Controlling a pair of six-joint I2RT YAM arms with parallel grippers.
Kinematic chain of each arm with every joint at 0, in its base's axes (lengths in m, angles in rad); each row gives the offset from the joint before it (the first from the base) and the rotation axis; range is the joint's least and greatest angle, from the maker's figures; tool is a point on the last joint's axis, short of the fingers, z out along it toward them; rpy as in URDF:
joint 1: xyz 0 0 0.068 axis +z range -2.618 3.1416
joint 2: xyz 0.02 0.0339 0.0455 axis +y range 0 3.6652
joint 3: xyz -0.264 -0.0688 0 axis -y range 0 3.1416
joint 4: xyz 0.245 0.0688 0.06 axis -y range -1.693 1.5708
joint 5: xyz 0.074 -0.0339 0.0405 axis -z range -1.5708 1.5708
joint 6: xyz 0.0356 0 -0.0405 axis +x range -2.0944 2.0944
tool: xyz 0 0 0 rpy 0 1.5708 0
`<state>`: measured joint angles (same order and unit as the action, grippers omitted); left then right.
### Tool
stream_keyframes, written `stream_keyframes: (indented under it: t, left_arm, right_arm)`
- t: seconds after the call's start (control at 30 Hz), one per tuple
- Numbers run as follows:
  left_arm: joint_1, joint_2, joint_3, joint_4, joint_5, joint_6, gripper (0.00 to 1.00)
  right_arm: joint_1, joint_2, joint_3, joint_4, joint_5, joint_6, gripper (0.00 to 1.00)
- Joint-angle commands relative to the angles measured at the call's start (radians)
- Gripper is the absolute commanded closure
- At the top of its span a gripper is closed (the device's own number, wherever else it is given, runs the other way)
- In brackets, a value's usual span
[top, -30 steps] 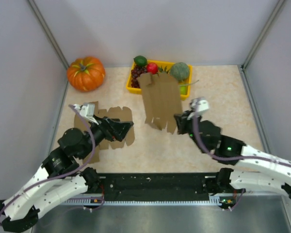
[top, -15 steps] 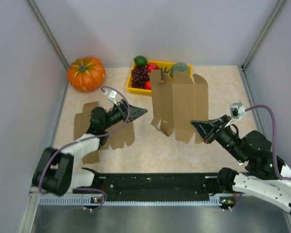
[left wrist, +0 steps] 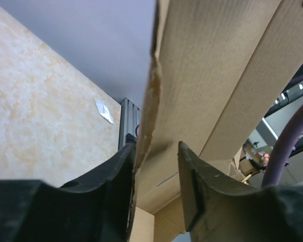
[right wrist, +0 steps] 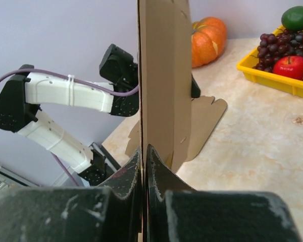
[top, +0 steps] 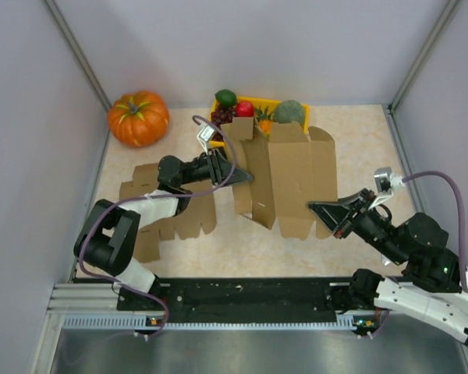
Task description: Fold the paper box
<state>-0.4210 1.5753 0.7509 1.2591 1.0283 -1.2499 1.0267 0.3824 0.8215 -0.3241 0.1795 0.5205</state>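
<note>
The paper box (top: 290, 181) is a brown cardboard blank held upright in the air over the middle of the table, partly opened out. My right gripper (top: 320, 209) is shut on its lower right edge; in the right wrist view the fingers (right wrist: 144, 148) pinch the thin panel (right wrist: 161, 75) edge-on. My left gripper (top: 242, 178) reaches in from the left to the box's left edge. In the left wrist view its jaws (left wrist: 156, 146) straddle that cardboard edge (left wrist: 212, 75). The left finger touches the edge and a gap remains on the right finger's side.
A second flat cardboard blank (top: 165, 212) lies on the table under the left arm. An orange pumpkin (top: 138, 118) sits at the back left. A yellow tray (top: 215, 140) of fruit stands behind the box. Grey walls enclose the table.
The left gripper has moved right from above the flat blank to the upright box's left edge, and its jaws have narrowed. The right gripper holds the box, which has spread wider.
</note>
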Motion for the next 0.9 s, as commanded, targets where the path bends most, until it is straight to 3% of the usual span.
stream_keyframes:
  t: [0.0, 0.1, 0.13, 0.2, 0.27, 0.3, 0.33, 0.37, 0.43, 0.53, 0.57, 0.7, 0.77, 0.8, 0.87]
  left_arm:
    - [0.011, -0.072, 0.004, 0.41, 0.047, -0.013, 0.65]
    - [0.017, -0.104, -0.03, 0.41, 0.058, -0.023, 0.87]
    - [0.034, -0.118, -0.036, 0.398, 0.073, -0.032, 0.96]
    - [0.072, -0.138, -0.051, 0.244, 0.105, -0.016, 1.0]
    - [0.105, -0.204, -0.071, 0.049, 0.147, 0.115, 1.0]
    - [0.117, -0.24, -0.079, -0.087, 0.151, 0.21, 1.0]
    - [0.128, -0.336, -0.068, -0.499, 0.139, 0.333, 1.0]
    - [0.123, -0.386, -0.039, -0.737, 0.049, 0.642, 1.0]
    - [0.088, -0.466, 0.092, -1.246, -0.127, 0.864, 1.0]
    - [0.087, -0.477, 0.201, -1.455, -0.2, 0.986, 1.0]
    - [0.087, -0.48, 0.231, -1.609, -0.23, 1.029, 1.0]
    - [0.09, -0.534, 0.298, -1.75, -0.386, 1.073, 1.0]
    - [0.091, -0.567, 0.318, -1.79, -0.407, 1.11, 1.0]
    - [0.09, -0.578, 0.33, -1.814, -0.393, 1.121, 1.0]
    - [0.09, -0.586, 0.347, -1.849, -0.302, 1.168, 1.0]
  right_arm:
    - [-0.008, -0.03, 0.038, -0.038, 0.07, 0.003, 1.0]
    - [-0.007, -0.031, 0.021, -0.107, 0.141, 0.012, 1.0]
    - [-0.007, -0.013, 0.024, -0.192, 0.194, 0.015, 0.86]
    - [-0.007, 0.05, 0.066, -0.365, 0.292, 0.039, 0.39]
    - [-0.007, 0.206, 0.169, -0.645, 0.422, 0.065, 0.11]
    - [-0.008, 0.257, 0.2, -0.699, 0.432, 0.059, 0.08]
    - [-0.008, 0.31, 0.256, -0.754, 0.422, 0.046, 0.07]
    - [-0.007, 0.382, 0.284, -0.773, 0.414, 0.023, 0.05]
    - [-0.008, 0.459, 0.397, -0.854, 0.48, 0.041, 0.02]
    - [-0.023, 0.588, 0.579, -0.984, 0.58, 0.006, 0.01]
    - [-0.06, 0.616, 0.625, -1.007, 0.609, -0.04, 0.01]
    - [-0.23, 0.694, 0.806, -1.009, 0.635, -0.174, 0.01]
    - [-0.28, 0.69, 0.854, -0.959, 0.572, -0.289, 0.01]
    - [-0.289, 0.676, 0.851, -0.819, 0.516, -0.353, 0.01]
    - [-0.29, 0.635, 0.814, -0.662, 0.211, -0.526, 0.01]
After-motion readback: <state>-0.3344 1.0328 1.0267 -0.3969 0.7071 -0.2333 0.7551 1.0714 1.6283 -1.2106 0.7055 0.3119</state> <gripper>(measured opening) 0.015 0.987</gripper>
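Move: The paper box stands upright between the hands. Its middle is about 8 cm to the left hand's right, level fore and aft and some 8 cm higher, with a panel edge already between that hand's half-open fingers. The flat cardboard lies roughly 25 cm to the left hand's left, level with it and 27 cm below; the fruit basket some 29 cm ahead, 3 cm right and 24 cm below. From the right hand, already pinching the box, its middle is about 12 cm ahead and 8 cm left, at its own height. The left fingers close on the panel edge, pinching it, as the right fingers open wide and let go. The left hand eases back a little, then carries the box about 9 cm left, rolling its left side up some 35 degrees and turning counter-clockwise. The right hand clears the box rightward and forward, dipping about 10 cm before rising to its old height, while rolling its left side down and turning clockwise. ##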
